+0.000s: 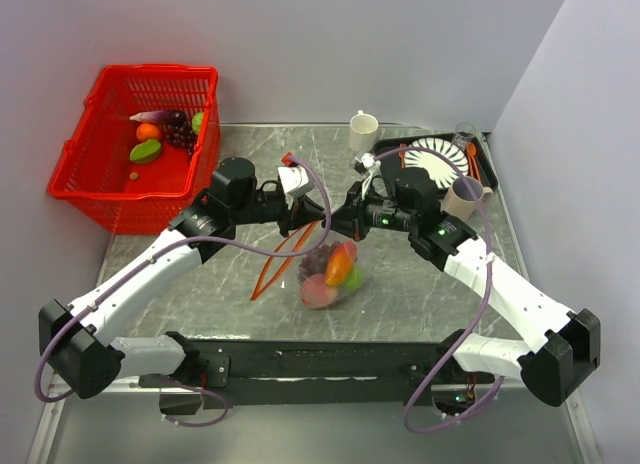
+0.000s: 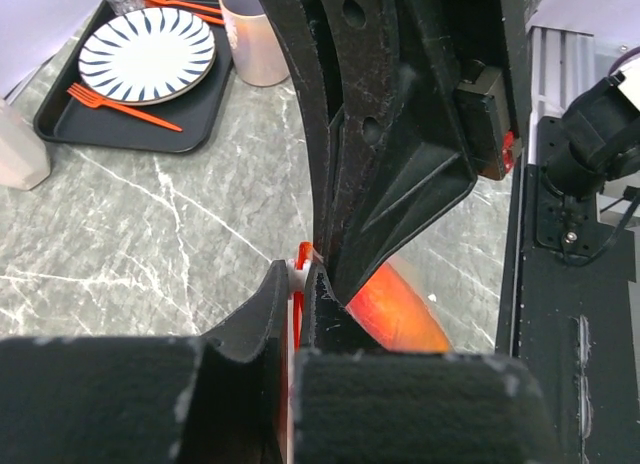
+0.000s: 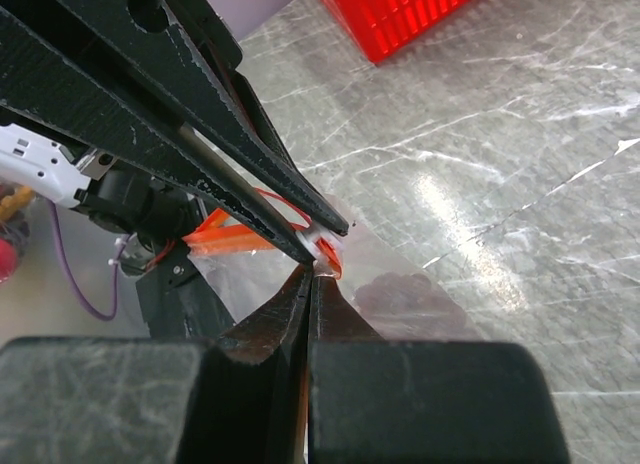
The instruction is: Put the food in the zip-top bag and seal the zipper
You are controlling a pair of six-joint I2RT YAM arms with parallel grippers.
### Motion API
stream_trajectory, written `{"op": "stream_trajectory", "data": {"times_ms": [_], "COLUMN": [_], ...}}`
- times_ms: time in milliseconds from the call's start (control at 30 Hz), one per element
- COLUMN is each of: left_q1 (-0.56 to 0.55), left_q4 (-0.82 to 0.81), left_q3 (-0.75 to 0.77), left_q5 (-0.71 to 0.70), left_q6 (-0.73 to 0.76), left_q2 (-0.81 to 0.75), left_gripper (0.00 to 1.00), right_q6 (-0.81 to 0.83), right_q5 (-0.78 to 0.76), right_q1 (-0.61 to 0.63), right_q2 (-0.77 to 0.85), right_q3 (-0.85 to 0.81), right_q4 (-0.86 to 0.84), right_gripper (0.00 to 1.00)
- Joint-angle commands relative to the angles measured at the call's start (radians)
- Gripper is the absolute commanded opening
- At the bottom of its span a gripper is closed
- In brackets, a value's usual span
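Observation:
The clear zip-top bag hangs from my grippers over mid-table with several pieces of toy food inside, among them an orange piece and dark grapes. Its red-orange zipper trails from the bag's top corner towards the near left. My left gripper is shut on the zipper at its white slider. My right gripper meets it tip to tip and is shut on the bag's mouth edge right beside the slider. The zipper also shows in the right wrist view.
A red mesh basket with more toy food stands at the far left. A black tray at the far right holds a striped plate and orange cutlery. A white mug and a beige cup stand near it.

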State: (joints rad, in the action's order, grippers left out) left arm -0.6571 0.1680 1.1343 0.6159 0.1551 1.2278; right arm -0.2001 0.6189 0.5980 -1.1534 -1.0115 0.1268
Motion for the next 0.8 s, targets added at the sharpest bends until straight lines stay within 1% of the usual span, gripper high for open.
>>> {"op": "stream_trajectory", "data": {"times_ms": [0, 67, 100, 133, 233, 300, 333, 433, 600, 767], "left_q1": [-0.001, -0.001, -0.001, -0.001, -0.001, -0.003, -0.004, -0.007, -0.010, -0.009], "left_q4": [0.011, 0.025, 0.039, 0.045, 0.056, 0.064, 0.086, 0.107, 0.099, 0.140], "left_q3": [0.042, 0.050, 0.053, 0.059, 0.077, 0.108, 0.120, 0.145, 0.148, 0.168], "left_q5": [0.038, 0.025, 0.025, 0.027, 0.056, 0.056, 0.058, 0.080, 0.093, 0.117], "left_q6": [0.001, 0.007, 0.014, 0.014, 0.005, -0.031, -0.037, -0.048, -0.074, -0.077], "left_q2": [0.006, -0.001, -0.008, -0.013, -0.033, -0.045, -0.050, -0.077, -0.136, -0.162], "left_gripper": [0.01, 0.01, 0.01, 0.01, 0.01, 0.01, 0.01, 0.01, 0.01, 0.01], "right_q6": [0.021, 0.031, 0.043, 0.050, 0.062, 0.067, 0.065, 0.074, 0.082, 0.085], "right_q5": [0.007, 0.004, 0.004, 0.005, 0.010, 0.028, 0.027, 0.024, 0.073, 0.119], "right_q1": [0.008, 0.008, 0.008, 0.009, 0.009, 0.008, 0.006, 0.006, 0.006, 0.006], "right_q2": [0.057, 0.061, 0.072, 0.078, 0.107, 0.135, 0.145, 0.185, 0.204, 0.196], "right_q3": [-0.013, -0.007, -0.004, 0.007, 0.036, 0.053, 0.068, 0.091, 0.099, 0.087], "right_q4": [-0.069, -0.066, -0.061, -0.062, -0.088, -0.121, -0.124, -0.156, -0.188, -0.200], "right_gripper": [0.00, 0.02, 0.22, 0.29, 0.41, 0.50, 0.58, 0.63, 0.63, 0.63]}}
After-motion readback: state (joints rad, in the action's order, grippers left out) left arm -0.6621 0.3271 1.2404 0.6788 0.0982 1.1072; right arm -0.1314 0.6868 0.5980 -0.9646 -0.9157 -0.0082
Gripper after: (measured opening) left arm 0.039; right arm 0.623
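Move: The zip-top bag's white zipper end is already between my left fingertips and lies some 2 cm left of my right fingertips and 1 cm above them. My right fingers pinch the bag's edge beside it. The bagged food hangs roughly straight under both hands, about 13 cm below the left and 12 below the right. The two orange zipper strips trail from my left hand, their middle about 7 cm left, 4 back and 4 down. I open my right fingers to well over half and let go of the bag's edge, drawing that hand about 4 cm up and 3 cm back while it rolls some 15 degrees, forward side rising. My left hand keeps its pinch on the white zipper end and, after a slow start, lifts the bag about 6 cm, drawing back 4 cm and slightly left. ##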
